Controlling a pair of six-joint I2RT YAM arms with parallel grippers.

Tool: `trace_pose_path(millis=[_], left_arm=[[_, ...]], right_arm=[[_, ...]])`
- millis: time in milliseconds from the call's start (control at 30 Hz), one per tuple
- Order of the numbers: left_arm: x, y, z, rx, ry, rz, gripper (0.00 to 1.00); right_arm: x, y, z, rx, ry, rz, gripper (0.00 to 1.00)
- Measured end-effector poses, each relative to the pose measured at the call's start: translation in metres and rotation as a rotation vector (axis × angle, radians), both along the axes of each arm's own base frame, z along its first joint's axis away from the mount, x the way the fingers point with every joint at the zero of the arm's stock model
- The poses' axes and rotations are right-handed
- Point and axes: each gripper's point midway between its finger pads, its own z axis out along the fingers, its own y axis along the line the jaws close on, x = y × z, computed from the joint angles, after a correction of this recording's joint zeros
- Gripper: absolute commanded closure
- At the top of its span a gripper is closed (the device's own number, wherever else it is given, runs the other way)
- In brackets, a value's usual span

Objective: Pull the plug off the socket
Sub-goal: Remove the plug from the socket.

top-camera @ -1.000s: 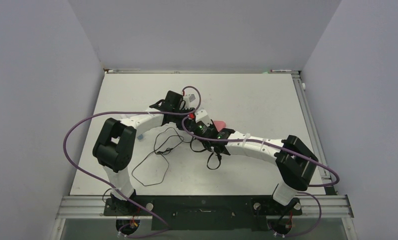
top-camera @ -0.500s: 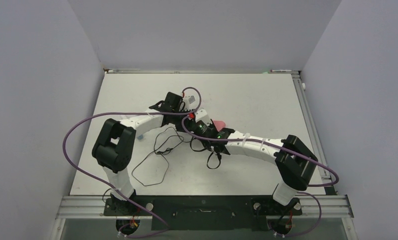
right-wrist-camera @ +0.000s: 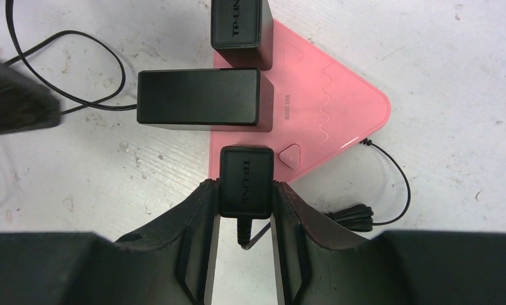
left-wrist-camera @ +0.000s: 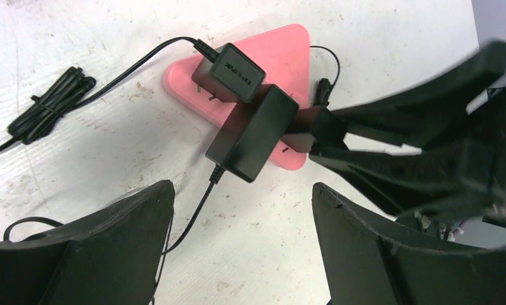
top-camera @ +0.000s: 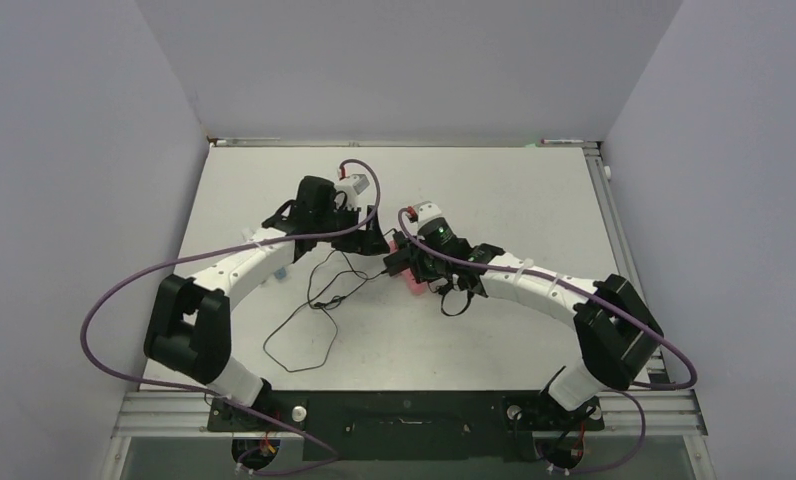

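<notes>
A pink triangular socket (right-wrist-camera: 327, 108) lies on the white table with three black adapters plugged into it. My right gripper (right-wrist-camera: 244, 194) is shut on the nearest one, a small TP-Link plug (right-wrist-camera: 245, 175), still seated at the socket's edge. A long adapter (right-wrist-camera: 199, 96) and another small one (right-wrist-camera: 236, 25) sit beyond it. In the left wrist view the socket (left-wrist-camera: 282, 47) lies ahead of my left gripper (left-wrist-camera: 241, 197), which is open, empty and just short of the long adapter (left-wrist-camera: 253, 132). In the top view both grippers, the left (top-camera: 372, 240) and the right (top-camera: 399, 265), meet at the socket (top-camera: 411, 284).
Thin black cables (top-camera: 314, 310) loop over the table left of the socket. A bundled cable (left-wrist-camera: 50, 105) lies to its left and another (right-wrist-camera: 352, 216) by my right fingers. Purple arm cables (top-camera: 134, 290) arch over both arms. Walls enclose the table.
Both arms have swung round. My left gripper has moved back to the left of the socket. My right gripper now comes from the right, and the pink socket shows nearer the front.
</notes>
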Motion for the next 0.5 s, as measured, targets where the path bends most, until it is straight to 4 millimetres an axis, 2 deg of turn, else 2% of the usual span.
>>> trace_pose_path(millis=[233, 500], left_arm=[[-0.018, 0.001, 0.025, -0.018, -0.154, -0.083, 0.23], [-0.041, -0.028, 0.016, 0.039, -0.230, -0.229, 0.20]], right_arm=[[0.007, -0.008, 0.007, 0.116, 0.053, 0.028, 0.95], [0.009, -0.010, 0.012, 0.206, 0.092, 0.062, 0.95]])
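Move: To the right of the left hand, about 7 cm, and roughly 8 cm lower lies the pink socket's middle, almost level fore and aft; on it, the middle adapter sits about 4 cm right and 3 cm back of the hand, and the far plug about 4 cm right and 1 cm ahead. The right hand already pinches the near plug; from it the socket's middle is about 3 cm ahead, 1 cm left and 4 cm below. Swinging back about 4 cm and then some 3 cm right, the open left hand first rises over 2 cm, then starts to sink, tipping its fingers flatter and turning clockwise as it comes round towards the socket's near end. The right hand keeps its pinch on the near plug, easing up and right about 2 cm while rolling some 10 degrees, left side up. ##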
